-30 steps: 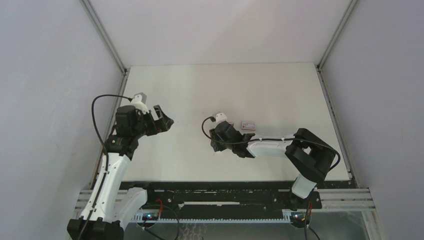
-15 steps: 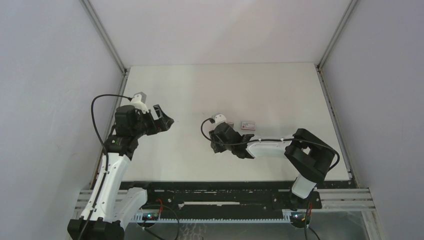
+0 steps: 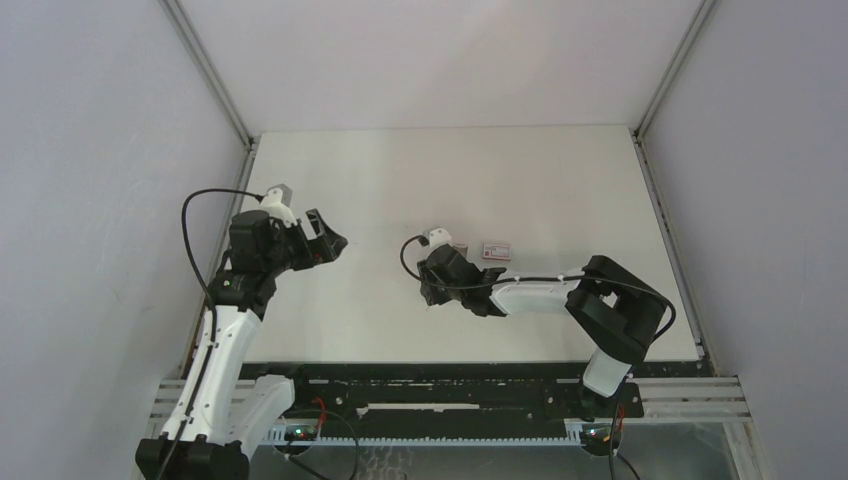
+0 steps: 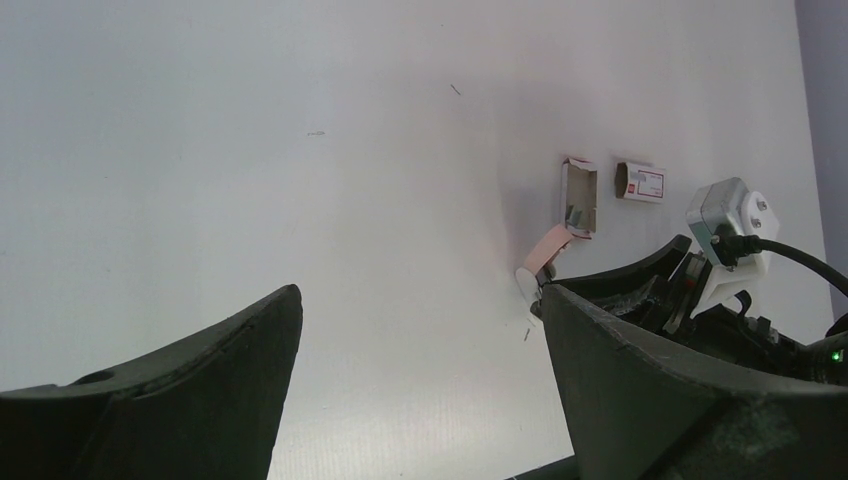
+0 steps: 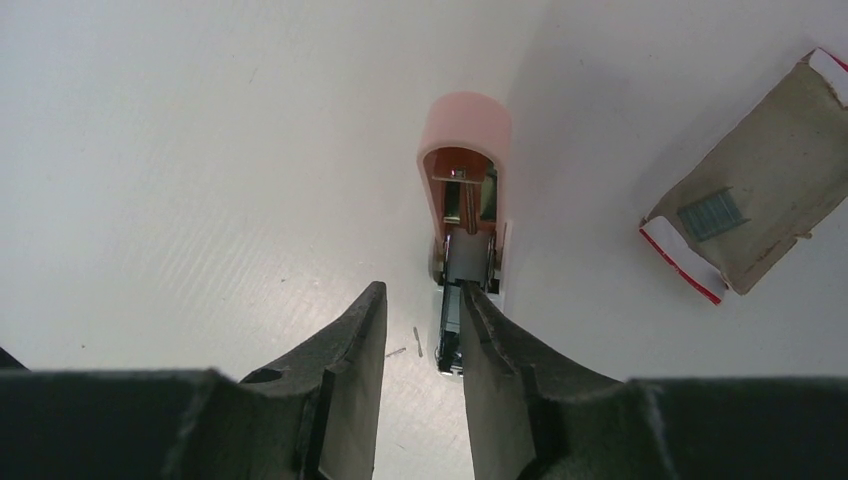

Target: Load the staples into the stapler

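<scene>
The stapler (image 5: 462, 210) lies open on the table, its pink lid swung away from me and its metal channel (image 5: 452, 320) running back beside my right finger. My right gripper (image 5: 423, 300) stands low over it, jaws partly apart, with bare table between them and nothing held. Two loose staples (image 5: 408, 348) lie in that gap. More staples (image 5: 712, 215) sit as a short strip in the pinkish-grey tray (image 5: 770, 170) to the right. My left gripper (image 4: 415, 300) hovers wide open far to the left, and from there the stapler (image 4: 545, 250) shows beside my right wrist.
The white, red-printed box sleeve (image 3: 496, 250) lies just right of the tray (image 4: 580, 195). My left gripper (image 3: 328, 240) and right gripper (image 3: 432, 288) are well apart. Grey walls close in the table on three sides.
My right wrist has sunk slightly, and the tray's edge still shows beside it in the top view. The left arm has not moved.
</scene>
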`<state>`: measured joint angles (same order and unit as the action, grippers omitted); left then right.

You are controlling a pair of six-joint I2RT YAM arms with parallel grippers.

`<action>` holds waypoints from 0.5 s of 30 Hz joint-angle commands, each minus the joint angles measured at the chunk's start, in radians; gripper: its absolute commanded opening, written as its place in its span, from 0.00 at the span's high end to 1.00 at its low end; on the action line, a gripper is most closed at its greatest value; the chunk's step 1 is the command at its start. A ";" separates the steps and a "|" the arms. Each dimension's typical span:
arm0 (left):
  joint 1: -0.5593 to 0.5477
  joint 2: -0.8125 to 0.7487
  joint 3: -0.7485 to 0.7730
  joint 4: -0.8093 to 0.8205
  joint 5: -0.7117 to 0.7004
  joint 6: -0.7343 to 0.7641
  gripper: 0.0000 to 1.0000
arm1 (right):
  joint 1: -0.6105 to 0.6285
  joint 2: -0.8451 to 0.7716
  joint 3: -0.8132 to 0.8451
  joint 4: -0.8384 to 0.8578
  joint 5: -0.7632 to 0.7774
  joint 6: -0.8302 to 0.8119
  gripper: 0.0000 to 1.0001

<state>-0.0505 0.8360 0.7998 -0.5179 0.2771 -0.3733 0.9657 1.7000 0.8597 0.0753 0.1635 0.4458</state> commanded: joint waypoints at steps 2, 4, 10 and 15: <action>0.015 -0.035 -0.024 0.044 -0.009 0.007 0.08 | 0.002 -0.106 0.034 -0.052 0.009 -0.004 0.65; 0.015 -0.057 -0.026 0.045 -0.039 0.014 0.08 | -0.010 -0.178 0.059 -0.111 0.013 -0.019 0.62; -0.037 -0.093 -0.036 0.063 -0.097 0.019 0.11 | -0.142 -0.364 0.068 -0.290 -0.012 -0.014 0.52; -0.278 -0.063 -0.015 0.120 -0.207 -0.017 0.10 | -0.343 -0.483 0.009 -0.393 -0.070 -0.025 0.43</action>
<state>-0.1837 0.7559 0.7738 -0.4873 0.1501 -0.3740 0.7521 1.2915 0.8986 -0.1913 0.1364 0.4301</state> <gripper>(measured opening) 0.893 0.540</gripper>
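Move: Just below the right hand, the opened stapler has its middle about 2 cm ahead, 1 cm to the right and 2 cm down, with the right-hand finger over its metal rail. The open staple tray lies some 7 cm ahead and 6 cm right of this hand, the closed staples box about 8 cm ahead and 13 cm right, both about 3 cm lower. From the left hand the stapler is level ahead, roughly 17 cm right and 18 cm down. Rising quickly off the stapler's rail, the right hand climbs about 13 cm, drawing some 8 cm to its right and, late on, about 4 cm forward, away from the stapler. Its fingers spread from a third to about half open, while the wrist turns roughly 10 degrees clockwise and tips up a little. The empty left hand lifts about 1 cm and at the end swings a couple of centimetres right. ##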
